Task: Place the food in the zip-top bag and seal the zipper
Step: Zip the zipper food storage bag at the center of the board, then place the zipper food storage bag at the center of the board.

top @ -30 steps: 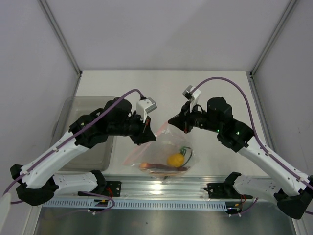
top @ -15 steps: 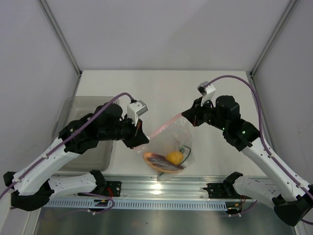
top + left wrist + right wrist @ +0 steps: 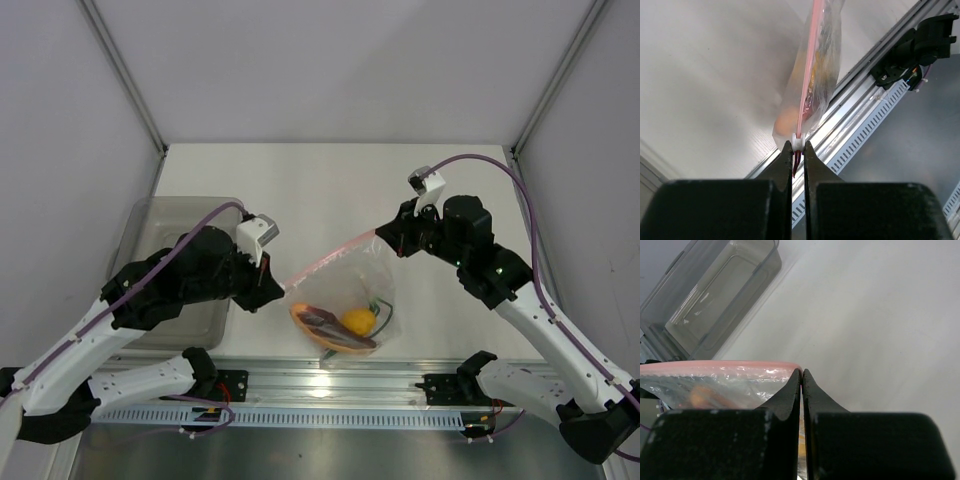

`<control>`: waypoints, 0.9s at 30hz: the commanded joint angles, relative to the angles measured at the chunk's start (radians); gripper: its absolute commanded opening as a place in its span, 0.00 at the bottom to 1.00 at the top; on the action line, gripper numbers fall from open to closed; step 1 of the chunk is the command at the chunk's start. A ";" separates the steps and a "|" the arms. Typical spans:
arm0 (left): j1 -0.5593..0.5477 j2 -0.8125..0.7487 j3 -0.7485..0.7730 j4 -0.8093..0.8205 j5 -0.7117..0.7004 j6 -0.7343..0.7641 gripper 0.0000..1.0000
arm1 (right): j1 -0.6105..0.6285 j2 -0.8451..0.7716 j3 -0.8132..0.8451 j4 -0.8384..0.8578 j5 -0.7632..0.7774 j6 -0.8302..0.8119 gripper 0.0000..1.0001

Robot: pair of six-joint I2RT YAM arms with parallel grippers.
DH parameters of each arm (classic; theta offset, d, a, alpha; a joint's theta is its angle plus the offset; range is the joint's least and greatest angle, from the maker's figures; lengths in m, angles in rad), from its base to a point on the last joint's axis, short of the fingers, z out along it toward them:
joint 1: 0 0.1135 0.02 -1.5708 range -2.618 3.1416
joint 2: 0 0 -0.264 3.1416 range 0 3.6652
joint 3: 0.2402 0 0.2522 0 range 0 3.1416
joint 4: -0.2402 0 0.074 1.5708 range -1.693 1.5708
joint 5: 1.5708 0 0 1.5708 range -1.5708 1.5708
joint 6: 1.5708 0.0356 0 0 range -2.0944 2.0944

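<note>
The clear zip-top bag (image 3: 350, 290) hangs stretched between both grippers, low over the table. Its pink zipper (image 3: 325, 262) runs taut from lower left to upper right. Inside lies the food: a yellow lemon-like fruit (image 3: 357, 320), an orange piece (image 3: 303, 318), a dark red piece (image 3: 325, 322) and green stems (image 3: 381, 308). My left gripper (image 3: 272, 290) is shut on the zipper's small white slider (image 3: 798, 143), at the strip's left end. The right gripper (image 3: 380, 235) is shut on the bag's corner at the far end of the zipper (image 3: 715, 366). Both pairs of jaws (image 3: 798, 146) (image 3: 802, 372) are pressed together.
A translucent grey bin (image 3: 185, 204) stands at the left, partly under my left arm, and also shows in the right wrist view (image 3: 715, 300). An aluminium rail (image 3: 330, 385) with the arm bases runs along the near edge, just below the bag.
The left gripper has slid left and towards the near edge along the zipper. The right gripper moved right and now holds still. The strip is drawn out longer and straighter.
</note>
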 commanded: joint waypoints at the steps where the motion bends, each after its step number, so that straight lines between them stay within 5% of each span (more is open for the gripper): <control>1: 0.004 -0.029 -0.015 -0.077 -0.049 -0.033 0.01 | -0.025 0.000 0.002 0.003 0.102 -0.007 0.00; 8: 0.004 -0.012 -0.008 -0.095 -0.145 -0.056 0.01 | -0.026 0.018 0.005 0.006 0.092 -0.004 0.00; 14: 0.006 0.016 0.026 -0.123 -0.349 -0.114 0.59 | -0.026 0.055 0.008 0.026 0.069 0.002 0.00; 17: 0.012 0.052 0.110 -0.167 -0.521 -0.153 0.99 | -0.026 0.089 0.021 0.035 0.066 0.007 0.00; 22: 0.012 0.088 0.190 -0.201 -0.704 -0.197 0.99 | -0.035 0.178 0.067 0.033 0.105 0.008 0.00; 27: 0.012 0.041 0.126 -0.017 -0.589 -0.079 0.99 | -0.135 0.302 0.115 0.044 0.180 0.011 0.00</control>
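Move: I already pinch the white slider at the bag's left end in my left fingertips. The bag's right corner, shut in my right fingers, is about 13 cm farther ahead and 20 cm to the right; the lemon in the hanging bag lies roughly 6 cm ahead, 17 cm right and 18 cm below. The open container's middle is some 14 cm ahead, 30 cm left and 22 cm down. From my right hand, the slider lies 13 cm back and 20 cm left. My left fingers open wide and let go of the slider, and the hand backs off about 10 cm to the left and forward, dipping a little before it rises, while turning some 35 degrees, mostly counter-clockwise. My right hand keeps its pinch on the bag's other corner and carries it forward and down towards the board, roughly 6 cm each way, its fingers tipping slightly down. ##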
